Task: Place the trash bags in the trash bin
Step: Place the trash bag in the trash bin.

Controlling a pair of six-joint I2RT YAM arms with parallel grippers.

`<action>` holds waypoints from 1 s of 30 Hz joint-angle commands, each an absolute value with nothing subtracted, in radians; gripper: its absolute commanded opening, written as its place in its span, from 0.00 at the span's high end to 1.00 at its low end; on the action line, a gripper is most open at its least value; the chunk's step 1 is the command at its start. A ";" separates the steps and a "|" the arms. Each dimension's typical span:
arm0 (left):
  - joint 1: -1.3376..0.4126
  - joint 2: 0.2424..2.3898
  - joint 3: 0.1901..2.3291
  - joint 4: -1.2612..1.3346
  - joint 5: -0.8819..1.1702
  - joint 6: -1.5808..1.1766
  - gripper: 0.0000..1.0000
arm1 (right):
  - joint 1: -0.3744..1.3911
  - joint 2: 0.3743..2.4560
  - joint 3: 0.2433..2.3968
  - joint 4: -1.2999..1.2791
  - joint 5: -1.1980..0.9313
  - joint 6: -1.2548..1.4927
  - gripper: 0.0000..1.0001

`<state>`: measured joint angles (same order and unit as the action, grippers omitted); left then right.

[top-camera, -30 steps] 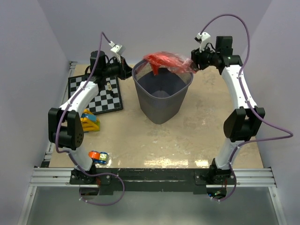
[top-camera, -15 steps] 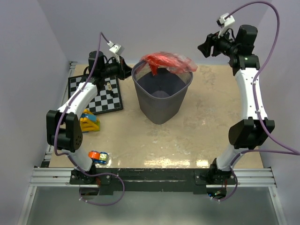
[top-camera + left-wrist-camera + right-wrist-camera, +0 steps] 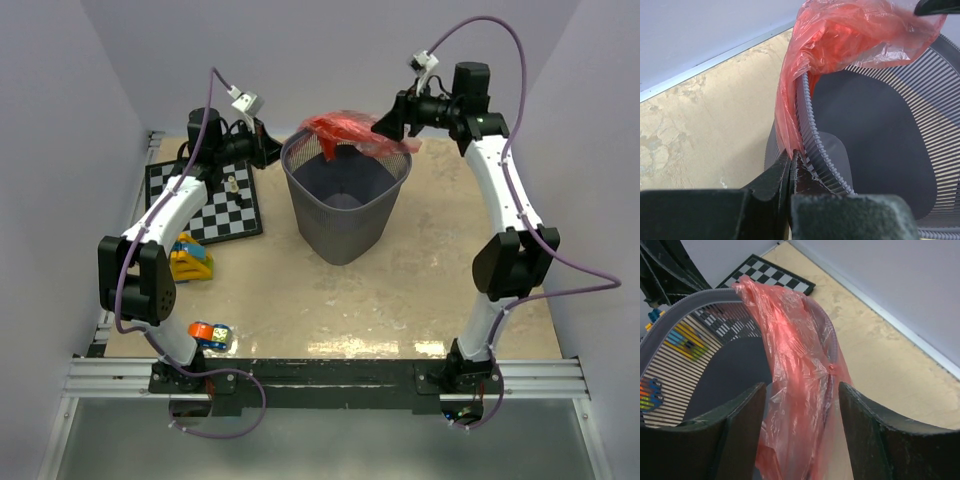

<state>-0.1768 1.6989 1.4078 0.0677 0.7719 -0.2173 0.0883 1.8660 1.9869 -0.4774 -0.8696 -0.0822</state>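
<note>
A red-orange trash bag [image 3: 350, 130] lies draped over the far rim of the dark grey mesh trash bin [image 3: 345, 215]. My left gripper [image 3: 275, 152] is at the bin's left rim, shut on the bag's edge. In the left wrist view the film [image 3: 840, 35] rises out of the pinched jaw tips [image 3: 791, 157], just outside the rim [image 3: 812, 130]. My right gripper [image 3: 385, 125] hovers open over the far right rim. In the right wrist view the bag [image 3: 795, 365] hangs between the spread fingers [image 3: 740, 425] without touching them, and the rim [image 3: 685, 302] curves away to the left.
A chessboard [image 3: 205, 205] with a small piece [image 3: 232, 184] lies left of the bin, under the left arm. A yellow toy [image 3: 190, 258] and a small orange-blue toy [image 3: 208, 334] sit near the left arm's base. Walls close in the table's far and side edges.
My right gripper left the bag's right end, swung up and away, then came back over the bin's far right rim with its jaws wider. The left gripper and bag stayed put.
</note>
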 commanded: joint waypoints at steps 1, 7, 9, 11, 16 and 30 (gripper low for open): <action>-0.172 1.651 1.408 0.121 0.778 -0.224 1.00 | 0.106 1.881 2.068 -0.517 -0.812 -0.090 0.41; -0.172 1.646 1.411 0.120 0.773 -0.221 1.00 | 0.112 1.862 2.086 -0.532 -0.790 -0.101 0.65; -0.170 1.646 1.410 0.117 0.773 -0.221 1.00 | 0.112 1.845 2.080 -0.532 -0.787 -0.113 0.70; -0.170 1.643 1.408 0.117 0.778 -0.221 1.00 | 0.118 1.830 2.077 -0.541 -0.796 -0.138 0.79; -0.167 1.635 1.404 0.106 0.779 -0.210 1.00 | 0.167 1.806 2.082 -0.626 -0.853 -0.244 1.00; -0.133 1.628 1.391 0.080 0.713 -0.222 1.00 | 0.363 1.637 2.008 -0.825 -0.815 -0.517 1.00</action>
<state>-0.1394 1.6711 1.3949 0.0635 0.7197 -0.2169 0.3420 1.7012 2.0155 -0.7376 -0.8143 -0.4095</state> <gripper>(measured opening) 0.011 0.007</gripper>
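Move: The red trash bag lies draped over the bin's far rim, its middle some 6 cm to the left of the open right hand, about 1 cm ahead and 5 cm below. The trash bin's mouth centres roughly 8 cm left of that hand, 7 cm back and 6 cm below. From the left hand, already shut on the bag's left end, the bag's middle is about 17 cm right, 6 cm ahead and 3 cm up; the mouth is some 16 cm right, 3 cm back and 2 cm up. The red bag is pinched near its loose right part as the right hand dips about 2 cm and shuts its fingers, then is drawn back about 11 cm, left and a little up over the bin's mouth, the wrist turning some 15 degrees counter-clockwise and tipping upward. The left hand keeps its pinch, easing about 2 cm left towards the end. ##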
